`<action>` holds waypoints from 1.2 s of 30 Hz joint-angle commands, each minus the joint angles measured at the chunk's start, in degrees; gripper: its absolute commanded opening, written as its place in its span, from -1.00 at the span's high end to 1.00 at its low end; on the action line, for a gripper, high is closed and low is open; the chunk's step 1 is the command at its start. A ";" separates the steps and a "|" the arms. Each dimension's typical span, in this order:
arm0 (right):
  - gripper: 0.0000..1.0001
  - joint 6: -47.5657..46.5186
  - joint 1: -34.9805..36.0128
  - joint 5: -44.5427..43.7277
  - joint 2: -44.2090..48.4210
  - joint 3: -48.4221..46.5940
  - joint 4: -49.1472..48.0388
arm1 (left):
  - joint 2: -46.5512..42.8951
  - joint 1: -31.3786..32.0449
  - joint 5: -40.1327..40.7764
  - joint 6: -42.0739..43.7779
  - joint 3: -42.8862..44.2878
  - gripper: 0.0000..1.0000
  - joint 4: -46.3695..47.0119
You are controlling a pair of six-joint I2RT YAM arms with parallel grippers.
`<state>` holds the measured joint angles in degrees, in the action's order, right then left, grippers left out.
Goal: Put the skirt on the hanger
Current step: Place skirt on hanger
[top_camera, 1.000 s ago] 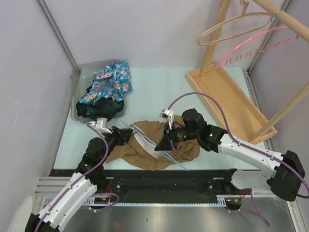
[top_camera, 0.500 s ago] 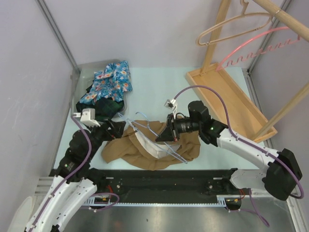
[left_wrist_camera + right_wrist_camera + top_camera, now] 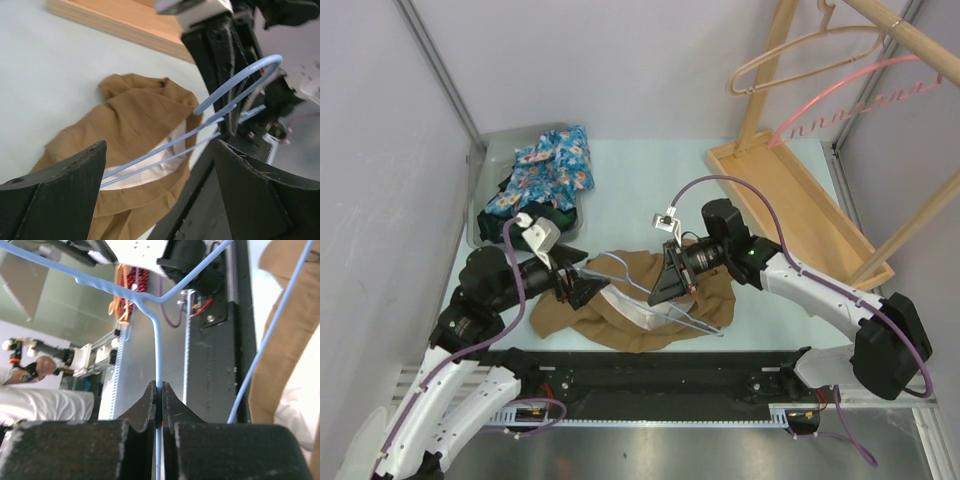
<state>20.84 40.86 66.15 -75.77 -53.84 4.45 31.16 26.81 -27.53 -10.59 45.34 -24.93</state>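
The brown skirt (image 3: 620, 312) lies crumpled near the table's front edge, its white lining (image 3: 150, 167) showing. A thin blue wire hanger (image 3: 632, 282) slants over it. My right gripper (image 3: 660, 292) is shut on the hanger's wire (image 3: 158, 360), with the skirt (image 3: 287, 340) at the right of its wrist view. My left gripper (image 3: 583, 290) stands open at the skirt's left edge and holds nothing. In the left wrist view the hanger (image 3: 200, 137) crosses between its wide-apart fingers (image 3: 55, 195) above the skirt (image 3: 135, 115).
A grey bin (image 3: 480, 215) of floral clothes (image 3: 550, 165) sits at the back left. A wooden rack with its tray base (image 3: 790, 205) stands at the right and carries a wooden hanger (image 3: 810, 50) and a pink hanger (image 3: 850, 95). Walls close in both sides.
My left gripper opened, drew back to the left, then came in again at the skirt's left edge. The right gripper kept its hold and raised the hanger slightly.
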 commanded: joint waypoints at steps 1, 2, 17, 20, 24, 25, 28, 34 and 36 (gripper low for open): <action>1.00 2.26 0.97 6.97 -0.78 -3.20 -3.91 | 2.59 -0.26 -13.51 2.16 -0.78 -0.81 5.83; 1.00 3.93 1.06 7.41 -1.05 -3.28 -6.53 | 2.77 -0.18 -14.91 1.02 -1.30 -0.81 7.33; 1.00 16.51 1.68 11.63 -8.08 -3.29 -23.95 | 11.45 -0.09 -23.54 -4.97 -6.32 -0.58 23.79; 1.00 17.92 1.68 12.16 -9.04 -3.29 -25.89 | 13.31 -0.18 -22.05 -3.65 -4.83 -0.31 22.82; 1.00 18.01 1.33 12.25 -9.66 -3.29 -26.33 | 15.59 -0.09 -20.73 -2.68 -2.64 0.12 20.98; 1.00 18.09 1.33 12.34 -9.75 -3.28 -26.33 | 16.12 -0.09 -20.55 -2.25 -2.37 0.28 20.54; 1.00 17.48 0.98 12.25 -9.84 -3.37 -25.29 | 16.92 -0.09 -19.76 -1.80 -1.49 0.87 19.66; 1.00 13.18 -0.87 9.62 -9.31 -3.29 -19.14 | 15.78 -0.09 -17.21 -1.63 -1.75 1.00 21.23; 0.68 11.52 -2.27 6.99 -8.96 -3.37 -17.73 | 15.34 -0.09 -15.20 -1.63 -2.01 1.00 21.50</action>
<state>35.53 40.16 73.78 -86.08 -54.61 -16.25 47.46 27.31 -50.72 -14.09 41.69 -6.31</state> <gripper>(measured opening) 0.057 0.040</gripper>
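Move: The blue hanger's neck, where the hook meets the shoulders, is about 7 cm to the right of the open left fingers, 1 cm back and 2 cm lower; from the right hand, which already grips the hanger beside it, it is 4 cm left and 2 cm ahead. The right fingers are some 11 cm right of the left hand and 3 cm back. The brown skirt's middle lies 8 cm right of the left hand, 5 cm back, roughly 15 cm below. The hanger's neck is pinched at the base of the hook by the left fingers, which come in some 6 cm to the right and slightly down while the hand turns clockwise about 25 degrees, then close from wide open to shut. The right hand keeps its hold right beside them, easing about 2 cm left and then 2 cm forward to bring the neck in. ##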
